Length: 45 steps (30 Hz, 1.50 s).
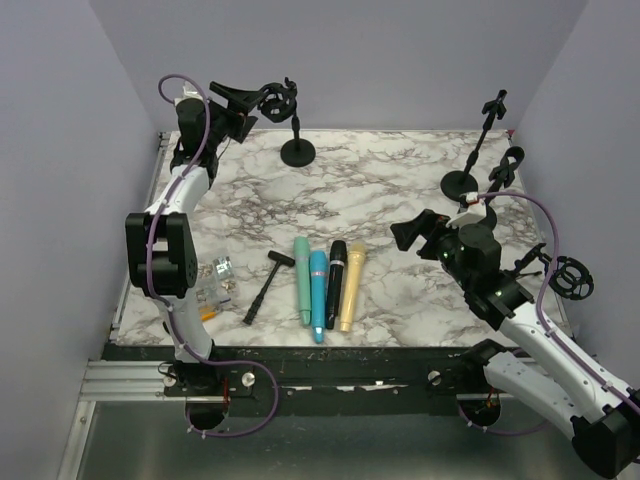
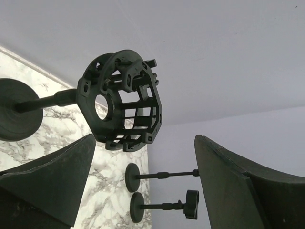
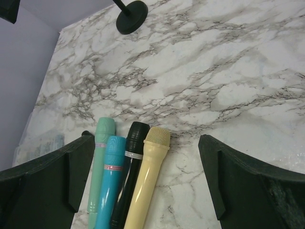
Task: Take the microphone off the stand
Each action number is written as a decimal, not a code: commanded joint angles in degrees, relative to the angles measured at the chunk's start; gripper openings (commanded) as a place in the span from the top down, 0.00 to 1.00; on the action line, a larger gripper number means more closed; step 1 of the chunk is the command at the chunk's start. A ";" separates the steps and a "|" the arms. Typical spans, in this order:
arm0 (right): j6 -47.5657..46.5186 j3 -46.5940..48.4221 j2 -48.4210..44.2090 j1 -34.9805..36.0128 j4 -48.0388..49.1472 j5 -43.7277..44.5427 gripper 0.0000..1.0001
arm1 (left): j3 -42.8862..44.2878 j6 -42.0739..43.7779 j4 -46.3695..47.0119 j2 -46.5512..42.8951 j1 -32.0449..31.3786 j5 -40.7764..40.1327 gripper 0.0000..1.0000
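Several microphones lie side by side on the marble table [image 1: 400,190]: green [image 1: 301,280], blue [image 1: 318,295], black [image 1: 336,270] and yellow [image 1: 350,285]. They also show in the right wrist view: green [image 3: 101,162], blue [image 3: 110,181], black [image 3: 129,171], yellow [image 3: 147,176]. The back-left stand [image 1: 298,153] carries a black cage holder [image 2: 121,100] with no microphone in it. My left gripper [image 1: 250,105] is open right beside that holder, which sits above the gap between the jaws [image 2: 143,186]. My right gripper [image 1: 415,232] is open and empty above the table, right of the microphones [image 3: 145,181].
Two more black stands [image 1: 459,183] stand at the back right, both without a microphone, also seen in the left wrist view [image 2: 157,176]. A cage holder [image 1: 572,278] on a stand sits at the right edge. A black hammer-like tool [image 1: 268,285] and a clear bag of small parts [image 1: 213,285] lie front left.
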 commanded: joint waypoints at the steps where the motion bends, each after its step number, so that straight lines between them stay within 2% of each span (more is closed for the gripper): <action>1: -0.01 1.23 -0.18 -0.07 1.55 0.19 0.00 | 1.08 -4.96 4.61 4.44 1.74 3.80 0.16; 4: -0.19 1.34 -0.28 -0.07 1.51 0.58 0.00 | 5.99 -2.23 -0.15 7.89 0.86 5.26 0.16; 9: -0.44 1.45 0.31 -0.07 1.54 0.63 0.00 | 4.97 -3.86 3.99 10.33 0.84 4.91 0.17; 15: -0.52 1.66 1.75 -0.12 2.01 0.24 0.00 | 11.79 -3.41 4.63 15.73 -0.61 5.21 0.29; 22: -0.61 2.11 2.20 -0.09 1.99 0.30 0.00 | 20.20 -5.91 6.36 22.03 -1.64 6.28 0.34; 27: -0.41 2.28 2.83 -0.07 2.25 0.20 0.00 | 21.31 -6.83 6.57 22.82 -2.15 7.52 0.51; 31: 0.01 2.45 4.16 -0.07 3.05 -1.05 0.00 | 20.22 -7.07 6.30 21.67 -2.03 9.68 0.80; 35: -0.62 2.87 7.08 -0.09 3.44 -1.88 0.00 | 17.25 -7.71 5.80 18.90 -2.10 12.79 1.00; 42: -2.42 5.37 14.05 -0.08 5.65 -5.13 0.00 | 4.18 -10.27 9.15 8.74 -2.26 16.69 1.00; 45: -3.75 6.72 17.54 -0.10 5.97 -8.93 0.00 | 3.73 -16.82 13.53 8.36 -3.45 19.07 1.00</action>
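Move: The empty stand's black cage holder is about 7 cm ahead of the open left gripper, 6 cm to its right and 2 cm lower. Its upright is some 9 cm ahead and 9 cm right, 10 cm lower; the round base is about 8 cm ahead and 8 cm right, some 26 cm below. From the right hand the cage is roughly 33 cm ahead, 30 cm left and 7 cm higher. The left gripper reaches about 7 cm forward while sinking some 5 cm and easing right, shuts its fingers on the lower near rim of the cage holder, then pulls back towards its base by about 5 cm, rim pinched, its fingers swinging clockwise. Meanwhile the right hand, empty and wide open, drifts a few centimetres down, forward and left over bare tabletop. ##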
